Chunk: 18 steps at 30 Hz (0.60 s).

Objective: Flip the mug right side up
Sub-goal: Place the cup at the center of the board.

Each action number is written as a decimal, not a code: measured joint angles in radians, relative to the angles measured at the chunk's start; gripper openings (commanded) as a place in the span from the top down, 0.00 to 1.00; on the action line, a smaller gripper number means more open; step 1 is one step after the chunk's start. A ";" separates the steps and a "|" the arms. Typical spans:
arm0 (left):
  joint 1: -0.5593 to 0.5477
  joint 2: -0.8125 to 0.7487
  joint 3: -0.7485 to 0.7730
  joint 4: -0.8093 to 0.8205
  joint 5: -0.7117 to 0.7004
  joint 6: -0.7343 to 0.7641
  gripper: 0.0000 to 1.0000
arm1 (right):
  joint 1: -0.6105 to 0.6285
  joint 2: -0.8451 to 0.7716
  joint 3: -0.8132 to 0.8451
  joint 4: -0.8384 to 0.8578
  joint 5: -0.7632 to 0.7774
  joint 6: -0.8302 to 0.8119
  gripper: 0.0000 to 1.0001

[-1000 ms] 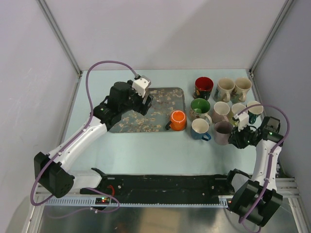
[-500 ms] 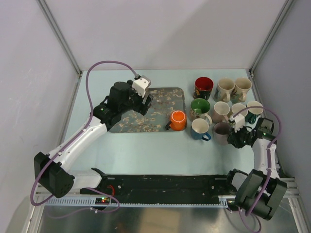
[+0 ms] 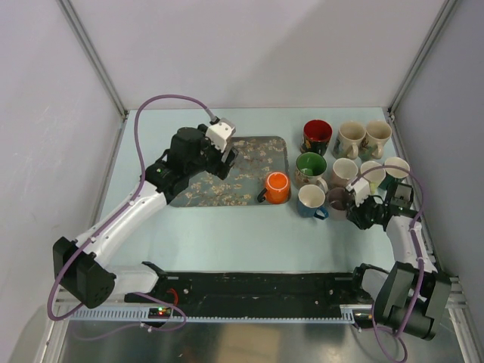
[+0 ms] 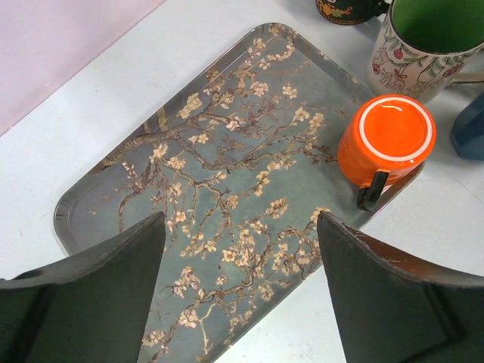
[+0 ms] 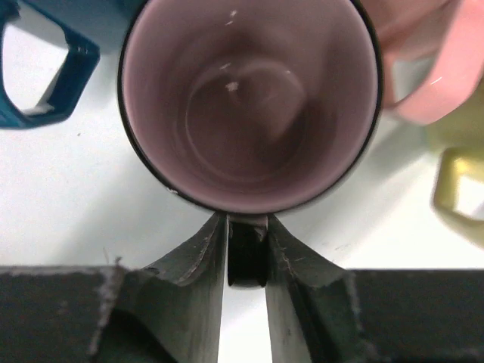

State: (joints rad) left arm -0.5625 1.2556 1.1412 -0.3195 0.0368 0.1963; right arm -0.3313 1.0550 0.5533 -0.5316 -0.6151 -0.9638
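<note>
An orange mug (image 3: pixel 276 187) stands upside down on the right edge of the blossom-patterned tray (image 3: pixel 249 151); its white-ringed base (image 4: pixel 395 128) faces up and its black handle points toward the near side. My left gripper (image 3: pixel 227 156) hovers open over the tray's middle (image 4: pixel 227 151), with nothing between the jaws (image 4: pixel 240 219). My right gripper (image 3: pixel 355 209) is shut on the black handle of an upright mauve mug (image 3: pixel 340 200), whose empty inside (image 5: pixel 249 98) fills the right wrist view above the gripper (image 5: pixel 246 223).
Upright mugs crowd the right side: blue (image 3: pixel 311 200), green-lined (image 3: pixel 311 166), dark red (image 3: pixel 318 136), pink (image 3: pixel 344 172) and cream ones (image 3: pixel 363 138). A blue handle (image 5: pixel 45 68) and a pink handle (image 5: pixel 431 76) flank the mauve mug. Frame posts stand at the back corners.
My right arm has swung its wrist left and toward the mug cluster, carrying the mauve mug a little left and back. The left arm and orange mug have not moved.
</note>
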 measured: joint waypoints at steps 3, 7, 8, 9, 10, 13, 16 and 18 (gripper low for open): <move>0.000 0.000 0.000 0.000 0.009 0.017 0.14 | 0.003 -0.008 -0.019 -0.036 0.029 0.000 0.61; 0.000 0.000 0.000 0.000 0.032 0.037 0.14 | -0.003 -0.079 -0.031 -0.113 0.048 -0.001 0.52; 0.000 0.001 0.000 0.000 0.039 0.040 0.14 | -0.004 -0.100 -0.031 -0.125 0.050 0.000 0.50; 0.000 0.002 0.000 0.000 0.047 0.040 0.14 | -0.005 -0.129 -0.031 -0.140 0.052 0.002 0.49; 0.000 0.003 0.000 0.000 0.053 0.040 0.14 | -0.004 -0.147 -0.031 -0.152 0.054 0.005 0.46; 0.000 0.010 0.000 0.000 0.072 0.040 0.13 | -0.004 -0.213 -0.026 -0.202 0.068 0.023 0.37; 0.000 0.018 0.000 0.000 0.083 0.039 0.13 | -0.003 -0.283 0.006 -0.276 0.082 0.056 0.28; 0.000 0.021 0.000 0.000 0.090 0.038 0.13 | 0.011 -0.329 0.051 -0.322 0.093 0.099 0.27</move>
State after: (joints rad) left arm -0.5625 1.2770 1.1408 -0.3191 0.1268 0.2340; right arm -0.3199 0.7258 0.6041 -0.8532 -0.5220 -0.8646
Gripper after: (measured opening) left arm 0.869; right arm 0.705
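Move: The right hand's fingertips are on the black handle of the upright mauve cup; the cup's middle lies about 4 cm ahead and 4 cm left, at roughly their height. The blue mug stands some 12 cm left and 3 cm ahead of that hand, the pink mug about 13 cm ahead and 3 cm left, the yellow mug about 12 cm ahead and 6 cm right. From the left hand the mauve cup lies about 34 cm right, 12 cm back and 20 cm lower. The pinch on the mauve cup's black handle ends: the right fingers spread from nearly shut to well open while the hand backs off about 5 cm towards its base, dipping a centimetre at first and then rising to finish some 4 cm higher, clear of the handle, its wrist barely turning. ##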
